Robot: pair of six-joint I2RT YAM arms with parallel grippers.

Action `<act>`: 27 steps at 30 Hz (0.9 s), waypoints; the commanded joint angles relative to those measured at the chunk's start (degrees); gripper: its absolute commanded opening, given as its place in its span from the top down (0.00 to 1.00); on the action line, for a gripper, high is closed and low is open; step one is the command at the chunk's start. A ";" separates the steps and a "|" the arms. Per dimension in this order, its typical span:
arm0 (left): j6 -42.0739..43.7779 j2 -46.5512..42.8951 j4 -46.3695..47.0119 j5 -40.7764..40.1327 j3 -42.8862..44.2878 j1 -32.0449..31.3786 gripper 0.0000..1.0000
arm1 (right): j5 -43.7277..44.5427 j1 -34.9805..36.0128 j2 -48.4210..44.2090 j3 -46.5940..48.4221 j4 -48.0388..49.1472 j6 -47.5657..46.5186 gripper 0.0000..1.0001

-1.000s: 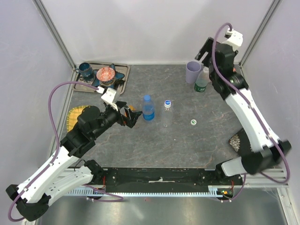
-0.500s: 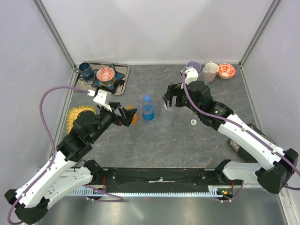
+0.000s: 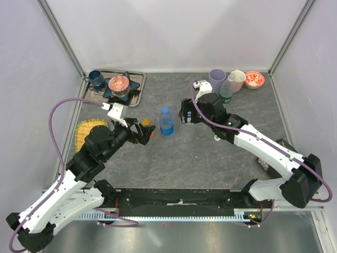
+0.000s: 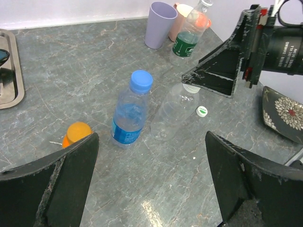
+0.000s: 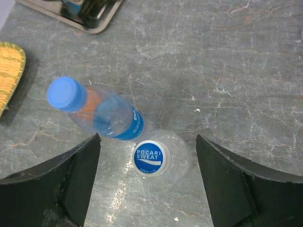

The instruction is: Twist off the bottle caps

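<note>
A clear bottle [image 5: 176, 163] with a blue-and-white cap [image 5: 151, 158] stands mid-table, and my right gripper [image 5: 147, 138] hovers open just above it, a finger on each side, not touching. Right beside it to the left stands the blue-tinted bottle [image 3: 166, 122] with its blue cap [image 4: 141, 81]. The orange bottle [image 3: 147, 126] stands further left, at the left finger of my open, empty left gripper [image 4: 150, 142]. Another clear bottle [image 3: 226, 93], green-labelled, stands at the back by the cups. A loose white cap [image 3: 217, 138] lies on the table.
A lilac cup [image 3: 216, 80], a beige cup [image 3: 237, 80] and a red bowl [image 3: 255, 79] line the back right. A metal tray [image 3: 136, 94] with dishes sits back left, a yellow mat [image 3: 83, 132] on the left, a dark patterned plate [image 4: 284, 111] on the right.
My right arm has swung from the back right corner to above the clear bottle mid-table. My left gripper has drawn back slightly beside the orange bottle.
</note>
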 commanded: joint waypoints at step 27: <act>5.24 2.61 5.95 -4.58 5.67 0.12 0.00 | 1.29 1.85 -11.37 13.93 -11.87 5.45 1.00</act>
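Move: The capped clear bottle stands almost under the right hand, about 1 cm to its left, its middle some 14 cm below. The blue bottle is about 11 cm left and 3 cm ahead of that hand, its middle at much the same depth; the loose white cap lies about 14 cm right, 1 cm ahead and 24 cm down. From the left hand the clear bottle is roughly 9 cm ahead, 16 cm right and 20 cm below. The right fingers pinch the top of the clear bottle, at its cap: the open hand sinks about 4.5 cm straight down over it and closes to a bit under half open. Keeping that grip, the hand climbs roughly 10 cm, faster towards the end and easing back and to the right, away from the blue bottle. ##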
